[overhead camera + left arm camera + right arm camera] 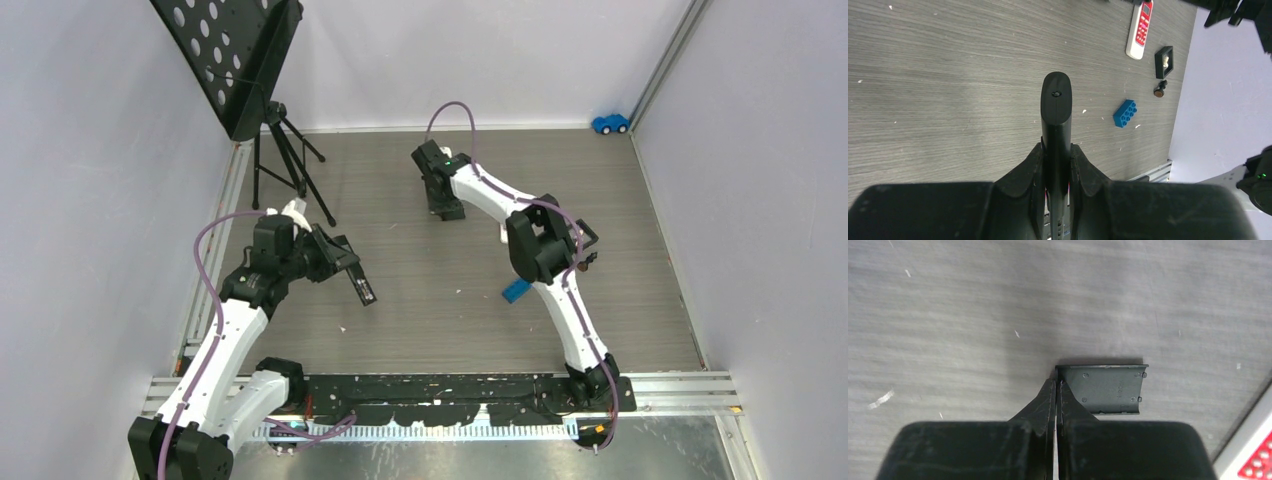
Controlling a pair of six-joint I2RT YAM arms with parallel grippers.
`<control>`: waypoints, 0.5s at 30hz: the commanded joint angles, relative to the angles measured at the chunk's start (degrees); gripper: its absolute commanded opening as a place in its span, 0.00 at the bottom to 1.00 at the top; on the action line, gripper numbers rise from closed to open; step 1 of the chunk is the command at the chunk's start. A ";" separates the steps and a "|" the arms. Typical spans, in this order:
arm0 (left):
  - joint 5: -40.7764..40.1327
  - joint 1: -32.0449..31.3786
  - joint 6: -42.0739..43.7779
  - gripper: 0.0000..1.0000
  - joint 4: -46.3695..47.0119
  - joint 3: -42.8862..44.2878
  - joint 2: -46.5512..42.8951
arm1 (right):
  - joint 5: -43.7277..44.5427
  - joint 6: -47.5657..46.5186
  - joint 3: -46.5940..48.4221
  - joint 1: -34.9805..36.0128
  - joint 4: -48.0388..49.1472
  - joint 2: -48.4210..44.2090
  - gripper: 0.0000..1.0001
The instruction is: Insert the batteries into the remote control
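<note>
My left gripper [338, 262] [1056, 148] is shut on a black remote control [362, 286] [1056, 97], which sticks out past the fingertips above the table. At the far middle of the table my right gripper [446, 208] [1055, 382] is shut, with nothing visible between its fingers. Its tips rest at the left edge of a dark grey battery cover [1105, 389] lying flat. One tiny knob-like object, dark with an orange-brown end, sits near the right wall. Loose batteries are not in view.
A white-and-red remote [1139, 27] [1255, 465], a small black square frame [1163, 55] and a blue block [515, 291] [1124, 113] lie on the right half. A music stand [232, 60] on a tripod stands at back left, and a blue toy car [610, 123] is at back right.
</note>
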 commanded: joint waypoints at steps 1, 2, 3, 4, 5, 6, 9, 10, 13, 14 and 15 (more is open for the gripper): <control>1.18 0.24 -1.04 0.00 6.60 1.64 -1.52 | -3.03 5.17 -10.38 -0.54 7.47 -14.27 0.00; 1.33 0.24 -1.75 0.00 8.06 1.39 -1.74 | -4.87 7.11 -13.79 -0.55 10.06 -17.86 0.00; 1.52 0.24 -2.69 0.00 9.89 0.91 -2.05 | -6.60 9.40 -17.40 -0.55 12.94 -21.89 0.00; 1.74 0.24 -3.58 0.00 11.82 0.20 -2.32 | -8.27 12.03 -20.79 -0.55 15.59 -25.58 0.00; 1.96 0.24 -4.70 0.00 13.99 -0.52 -2.58 | -10.19 15.00 -24.29 -0.55 18.61 -29.55 0.00; 2.12 0.23 -6.41 0.00 17.38 -1.24 -2.85 | -12.32 17.84 -28.65 -0.55 21.18 -33.19 0.00; 1.93 0.24 -11.14 0.00 26.60 -4.20 -3.41 | -17.60 28.50 -38.19 -0.53 29.70 -43.38 0.00; 1.63 0.24 -12.98 0.00 29.33 -5.41 -3.33 | -19.13 33.53 -41.57 -0.55 33.02 -46.79 0.00; 0.54 0.24 -18.59 0.00 40.24 -8.49 -2.44 | -21.74 44.48 -50.50 -0.15 43.44 -55.91 0.00; -0.07 0.24 -20.51 0.00 43.52 -9.34 -1.78 | -21.71 47.79 -52.90 0.33 46.80 -58.42 0.00; -0.37 0.24 -22.76 0.00 46.66 -10.18 -1.04 | -21.36 51.94 -54.75 0.96 49.59 -61.41 0.00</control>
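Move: The battery cover is already pinched in the right hand just above the table. The open-backed black remote it goes to lies about 23 cm back, 16 cm left and 15 cm higher. From the right hand, the red-and-white calculator is some 13 cm right and about level fore-and-aft, the blue brick 14 cm right and 15 cm back, both on the table. The left hand holds the remote; from it the cover is roughly 24 cm ahead, 18 cm right and 15 cm below. The right hand keeps its shut fingers on the battery cover and lifts it steeply, some 24 cm up and about 10 cm back towards the remote, rolling its left side up by roughly 50 degrees so the fingers swing from pointing down to pointing left. The left hand, still gripping the remote, comes to meet it with a slower rise of about 5 cm and 4 cm forward, tilting its fingers upward as it goes. ##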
